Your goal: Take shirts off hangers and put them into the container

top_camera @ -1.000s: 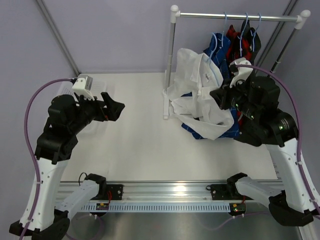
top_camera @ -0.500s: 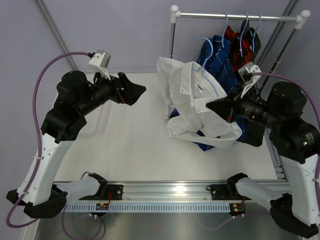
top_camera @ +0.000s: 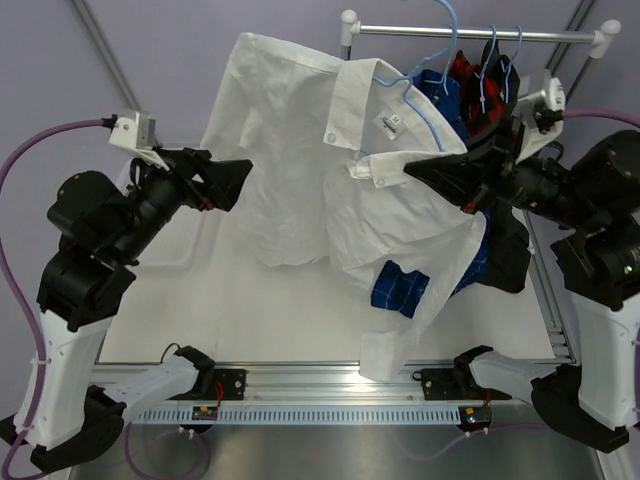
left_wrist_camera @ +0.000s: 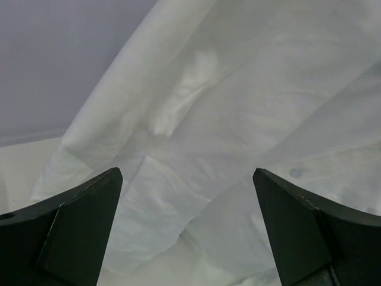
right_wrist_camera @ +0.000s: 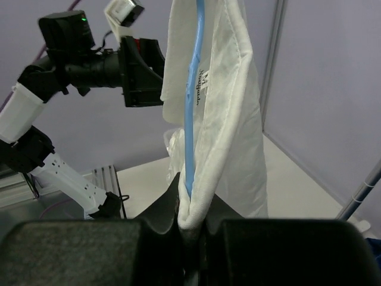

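Observation:
The white shirt (top_camera: 290,150) hangs spread wide in the air on a light-blue hanger (top_camera: 425,110), well off the rack. My right gripper (top_camera: 412,172) is shut on its collar edge and the hanger's arm together; the right wrist view shows the hanger's blue wire (right_wrist_camera: 193,107) and the white shirt's collar (right_wrist_camera: 229,119) pinched at the right gripper (right_wrist_camera: 191,208). My left gripper (top_camera: 243,178) is open, level with the shirt's left side and apart from it. The white shirt's cloth (left_wrist_camera: 238,107) fills the left wrist view beyond the left gripper (left_wrist_camera: 186,173). The container is partly in view behind my left arm.
Behind the white shirt, a blue plaid shirt (top_camera: 400,290) and a red-and-black plaid one (top_camera: 462,68) hang on light-blue hangers (top_camera: 487,85) from the silver rail (top_camera: 480,33). A black shirt (top_camera: 505,250) hangs by my right arm. The white table (top_camera: 200,320) lies below.
My right gripper has risen with the white shirt and hanger, lifting them off the heap; the shirt now hangs spread. My left arm has swung back to the left, still open.

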You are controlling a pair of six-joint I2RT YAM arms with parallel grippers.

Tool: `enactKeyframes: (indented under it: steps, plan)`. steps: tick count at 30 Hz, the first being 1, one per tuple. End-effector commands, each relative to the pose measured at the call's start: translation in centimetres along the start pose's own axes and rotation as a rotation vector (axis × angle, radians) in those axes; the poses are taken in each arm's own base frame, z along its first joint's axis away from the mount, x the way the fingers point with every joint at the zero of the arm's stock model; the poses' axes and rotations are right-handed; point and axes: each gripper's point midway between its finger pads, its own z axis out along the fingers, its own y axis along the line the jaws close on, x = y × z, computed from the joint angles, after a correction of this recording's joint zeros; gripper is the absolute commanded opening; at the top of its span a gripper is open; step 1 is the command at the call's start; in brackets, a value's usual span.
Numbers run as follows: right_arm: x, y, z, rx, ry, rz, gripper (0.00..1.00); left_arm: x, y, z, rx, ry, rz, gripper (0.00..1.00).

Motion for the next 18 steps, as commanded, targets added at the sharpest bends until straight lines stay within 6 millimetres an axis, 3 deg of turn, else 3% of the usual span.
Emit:
enactKeyframes:
  steps: [1, 3, 4, 7, 8, 9, 10, 14, 18]
  plan:
    - [3.6, -2.6, 3.4, -0.043, 0.076, 0.076, 0.00, -3.0, 0.2, -1.9, -0.027, -0.121, 0.037, 0.99]
    - [8.9, -4.8, 4.6, -0.014, 0.187, 0.163, 0.00, -2.7, -0.5, -1.8, 0.013, -0.105, 0.052, 0.99]
    - [12.4, -5.8, 5.3, 0.014, 0.253, 0.200, 0.00, -2.2, -0.8, -1.4, 0.035, -0.084, 0.045, 0.99]
    - [16.6, -6.7, 6.6, 0.062, 0.298, 0.225, 0.00, -1.4, -1.4, 0.0, 0.068, -0.049, 0.018, 0.99]
    - [19.2, -6.2, 7.1, 0.052, 0.336, 0.267, 0.00, -0.4, -1.3, 1.2, 0.075, -0.014, 0.011, 0.99]
    - [19.6, -6.3, 7.8, 0.051, 0.316, 0.266, 0.00, 0.0, -1.3, 2.0, 0.078, 0.000, 0.006, 0.99]
    - [21.3, -6.6, 8.1, 0.083, 0.335, 0.298, 0.00, 0.4, -1.5, 2.6, 0.088, 0.014, -0.006, 0.99]
    - [23.6, -6.6, 9.8, 0.130, 0.350, 0.308, 0.00, 2.2, -1.9, 5.8, 0.075, 0.054, -0.031, 0.99]
    - [23.9, -6.4, 10.8, 0.138, 0.345, 0.309, 0.00, 3.6, -2.3, 7.9, 0.055, 0.077, -0.038, 0.99]
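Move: The neck of the blue hanger, to which the left hand goes, lies some 22 cm to its right, level fore and aft and about 17 cm above it. From the right hand, which holds the white shirt's collar and hanger arm, the open table middle is about 13 cm ahead, 18 cm left and 58 cm below; the rack's left post is 30 cm ahead and 10 cm left, the blue shirt 30 cm ahead and 9 cm right. The white shirt, still pinched with its hanger arm, is swung down by the right hand nearly 30 cm and about 10 cm each forward and left, fingers dipping some 30 degrees. The left hand eases back a little, then reaches right, forward and down with open fingers towards the hanger's neck. ##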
